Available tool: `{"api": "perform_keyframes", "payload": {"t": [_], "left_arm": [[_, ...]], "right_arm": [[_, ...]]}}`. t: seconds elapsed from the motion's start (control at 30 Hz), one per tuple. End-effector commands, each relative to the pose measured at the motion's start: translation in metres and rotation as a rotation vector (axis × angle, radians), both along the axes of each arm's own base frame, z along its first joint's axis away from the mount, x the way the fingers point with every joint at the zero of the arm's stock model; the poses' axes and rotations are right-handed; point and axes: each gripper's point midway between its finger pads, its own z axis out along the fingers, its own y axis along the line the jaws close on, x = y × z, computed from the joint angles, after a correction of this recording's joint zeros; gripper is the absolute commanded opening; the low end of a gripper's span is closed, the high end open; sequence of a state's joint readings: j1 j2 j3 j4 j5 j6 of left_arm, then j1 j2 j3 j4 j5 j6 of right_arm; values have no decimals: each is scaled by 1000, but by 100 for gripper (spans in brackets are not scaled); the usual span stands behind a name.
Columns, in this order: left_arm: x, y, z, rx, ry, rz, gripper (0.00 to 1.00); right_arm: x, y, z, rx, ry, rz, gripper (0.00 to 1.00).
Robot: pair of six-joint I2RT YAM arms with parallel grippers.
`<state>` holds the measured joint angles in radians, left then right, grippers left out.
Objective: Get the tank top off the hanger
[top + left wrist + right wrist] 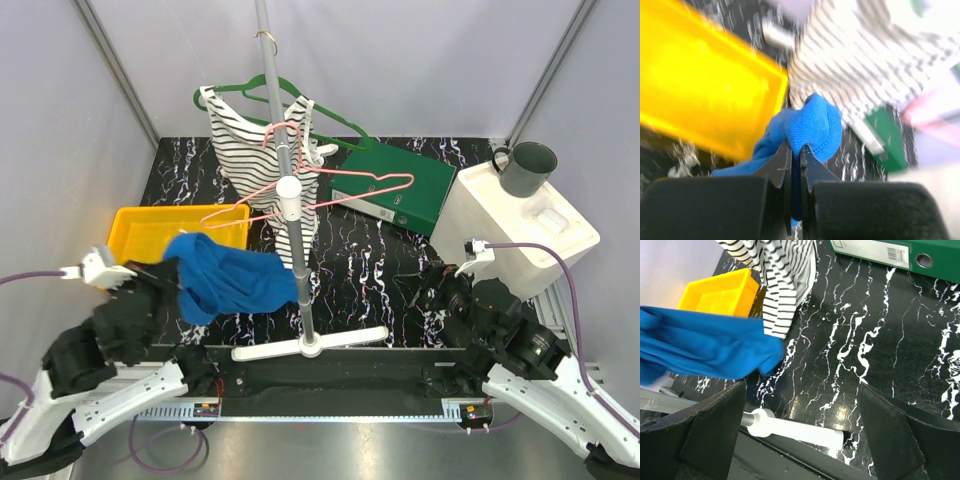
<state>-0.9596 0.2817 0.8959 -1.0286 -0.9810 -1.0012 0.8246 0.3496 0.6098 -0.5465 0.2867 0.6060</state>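
My left gripper (pixel 176 276) is shut on a bunched fold of the blue tank top (pixel 232 276), and the cloth is pinched between the jaws (pixel 796 148). The tank top (pixel 811 124) hangs off the gripper toward the rack pole (pixel 288 150) and is clear of the pink wire hanger (pixel 330 190), which hangs bare on the pole. In the right wrist view the blue cloth (pixel 700 347) drapes at the left. My right gripper (pixel 800 432) is open and holds nothing, well above the table near the rack's white foot (pixel 790 429). It sits at the right (pixel 442 284).
A striped top (pixel 245 150) hangs on a green hanger (pixel 300 100) behind the pole. A yellow bin (pixel 150 230) sits at the left and a green binder (pixel 400 185) at the back right. A white box (pixel 520 225) carries a grey mug (pixel 527 168). The rack's base (pixel 310 345) lies near the front edge.
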Motion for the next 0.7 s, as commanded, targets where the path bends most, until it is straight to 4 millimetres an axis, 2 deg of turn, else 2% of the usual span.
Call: {"api": "perform_keyframes", "payload": {"t": [0.0,0.03,0.07,0.13,0.17,0.23,0.27,0.33,0.4,0.43,0.47,0.5,0.53,0.57,0.6,0.63,0.67], "left_arm": [[6,50,99,151,-157,239,0],[8,53,109,267,-149,236,0],[11,50,134,228,-198,250,0],[21,39,151,376,-196,221,0],[22,38,168,351,-225,231,0],[30,30,177,454,-199,238,0],[33,27,189,439,-220,246,0],[46,12,193,511,-215,225,0],[54,15,196,543,-201,253,0],[68,0,194,543,-211,194,0],[72,19,194,537,-182,255,0],[79,21,191,527,-177,249,0],[89,12,191,482,-203,184,0],[97,33,188,483,-167,252,0],[103,38,186,468,-159,255,0],[110,32,190,431,-181,203,0],[121,49,183,429,-137,241,0]], "right_arm": [[1,7,28,40,-69,35,100],[2,8,28,38,-71,37,100],[2,9,27,30,-68,41,100],[3,9,28,24,-75,40,100],[4,9,27,16,-77,41,100],[5,10,29,13,-84,45,100],[4,10,29,7,-87,50,100],[4,9,29,1,-91,52,100],[4,9,29,-5,-98,52,100],[4,8,30,-6,-104,53,100],[4,8,29,-13,-107,55,100],[4,8,29,-15,-106,56,100],[4,7,29,-16,-110,56,100],[4,8,30,-17,-112,58,100],[3,8,30,-17,-112,60,100],[3,8,31,-16,-114,63,100],[3,8,32,-15,-115,63,100]]}}
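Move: The left gripper already holds the freed tank top, which trails out to its right. The yellow tray it is carried to lies about 13 cm ahead, 5 cm left and 25 cm below. The striped top hangs some 18 cm ahead and 14 cm right, and the stand's foot sits about 23 cm right, 8 cm back and 27 cm below. From the right gripper, the tray lies roughly 47 cm left, 12 cm ahead and 20 cm down. Keep the left gripper shut on the blue tank top and lift it fast, about 16 cm, easing off near the top. Carry it some 10 cm forward and finally a little left, high over the yellow tray, rolling the wrist about 30 degrees so its left side rises and swinging the fingers round counter-clockwise. ##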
